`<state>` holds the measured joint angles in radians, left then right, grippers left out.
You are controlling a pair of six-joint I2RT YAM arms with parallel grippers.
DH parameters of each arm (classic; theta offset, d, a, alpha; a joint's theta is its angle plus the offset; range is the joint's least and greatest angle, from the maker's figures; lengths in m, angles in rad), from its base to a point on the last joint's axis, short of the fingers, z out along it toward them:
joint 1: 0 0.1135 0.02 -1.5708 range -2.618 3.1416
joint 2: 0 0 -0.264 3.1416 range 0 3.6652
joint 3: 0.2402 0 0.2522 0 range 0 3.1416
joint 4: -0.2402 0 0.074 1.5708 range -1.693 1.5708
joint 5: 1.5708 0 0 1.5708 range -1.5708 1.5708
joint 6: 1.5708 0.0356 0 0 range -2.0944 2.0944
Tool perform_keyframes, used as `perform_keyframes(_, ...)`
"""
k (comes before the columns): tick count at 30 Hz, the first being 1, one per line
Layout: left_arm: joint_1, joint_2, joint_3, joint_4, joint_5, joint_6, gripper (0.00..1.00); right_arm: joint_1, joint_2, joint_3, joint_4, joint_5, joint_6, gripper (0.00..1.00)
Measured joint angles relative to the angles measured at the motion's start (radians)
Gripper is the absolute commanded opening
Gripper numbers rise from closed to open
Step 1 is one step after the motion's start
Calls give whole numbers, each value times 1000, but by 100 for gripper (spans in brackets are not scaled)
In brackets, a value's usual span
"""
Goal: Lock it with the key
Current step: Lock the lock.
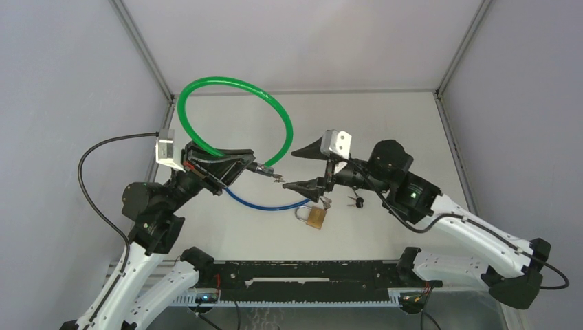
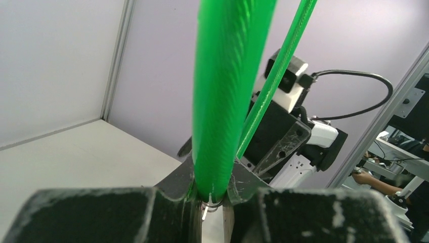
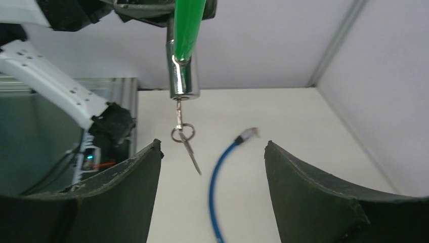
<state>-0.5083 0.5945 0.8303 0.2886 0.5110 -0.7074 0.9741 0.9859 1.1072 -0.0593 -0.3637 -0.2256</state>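
Note:
My left gripper [image 1: 251, 162] is shut on a green cable lock [image 1: 227, 86], just behind its silver metal end [image 1: 265, 168]; the cable fills the left wrist view between the jaws [image 2: 227, 91]. A small key [image 3: 178, 109] sticks out of that metal end [image 3: 183, 78], with a ring [image 3: 182, 134] and a second key [image 3: 192, 156] dangling from it. My right gripper [image 1: 290, 168] stands open just right of the key and holds nothing; in its wrist view the gripper [image 3: 212, 149] has the dangling key between and beyond its fingers.
A brass padlock [image 1: 316, 217] lies on the white table below the grippers, with a blue cable [image 1: 265, 205] curving left from it. Black-headed keys [image 1: 355, 201] lie under my right wrist. Grey walls enclose the table on three sides.

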Motion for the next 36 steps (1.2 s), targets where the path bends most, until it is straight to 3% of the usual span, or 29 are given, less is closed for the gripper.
perform_keyframes(8, 0, 0, 0, 0, 8, 0, 0, -29, 92, 0, 92, -204, 207, 73)
perform_keyframes(12, 0, 0, 0, 0, 14, 1, 0, -30, 104, 0, 154, -240, 256, 52)
perform_keyframes(19, 0, 0, 0, 0, 16, 1, 0, -29, 133, 0, 177, -243, 280, 38)
perform_keyframes(22, 0, 0, 0, 0, 16, 2, 0, -19, 135, 0, 173, -231, 271, 22)
perform_keyframes(24, 0, 0, 0, 0, 16, 2, 0, -11, 135, 1, 171, -218, 259, 3)
perform_keyframes(25, 0, 0, 0, -1, 16, 2, 0, -7, 135, 1, 171, -211, 254, 0)
perform_keyframes(36, 30, 8, 4, -23, 48, 52, 0, 3, 124, 14, 92, -127, 156, 0)
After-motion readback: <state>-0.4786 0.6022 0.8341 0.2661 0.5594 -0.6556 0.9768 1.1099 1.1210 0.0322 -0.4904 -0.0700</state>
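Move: The key in the silver barrel lies some 4 cm to the right hand's left, about 2 cm nearer the base and 1 cm lower. The barrel itself, in the left hand's grip, is about 7 cm to the right hand's left, level with it in reach and height. The green hose leaving the barrel is roughly 3 cm ahead, 4 cm left and 3 cm above. From the left hand, the key is about 7 cm right, 4 cm back and 2 cm below. The key's head is what the open right hand returns to: it slides about 4 cm left and 2 cm back, rolling and swinging counter-clockwise by 10 to 15 degrees each, and closes fully to pinch the head below the barrel. Still gripping, it then eases forward and down by about 1 cm each and starts rolling back, while the left hand keeps hold of the barrel. ##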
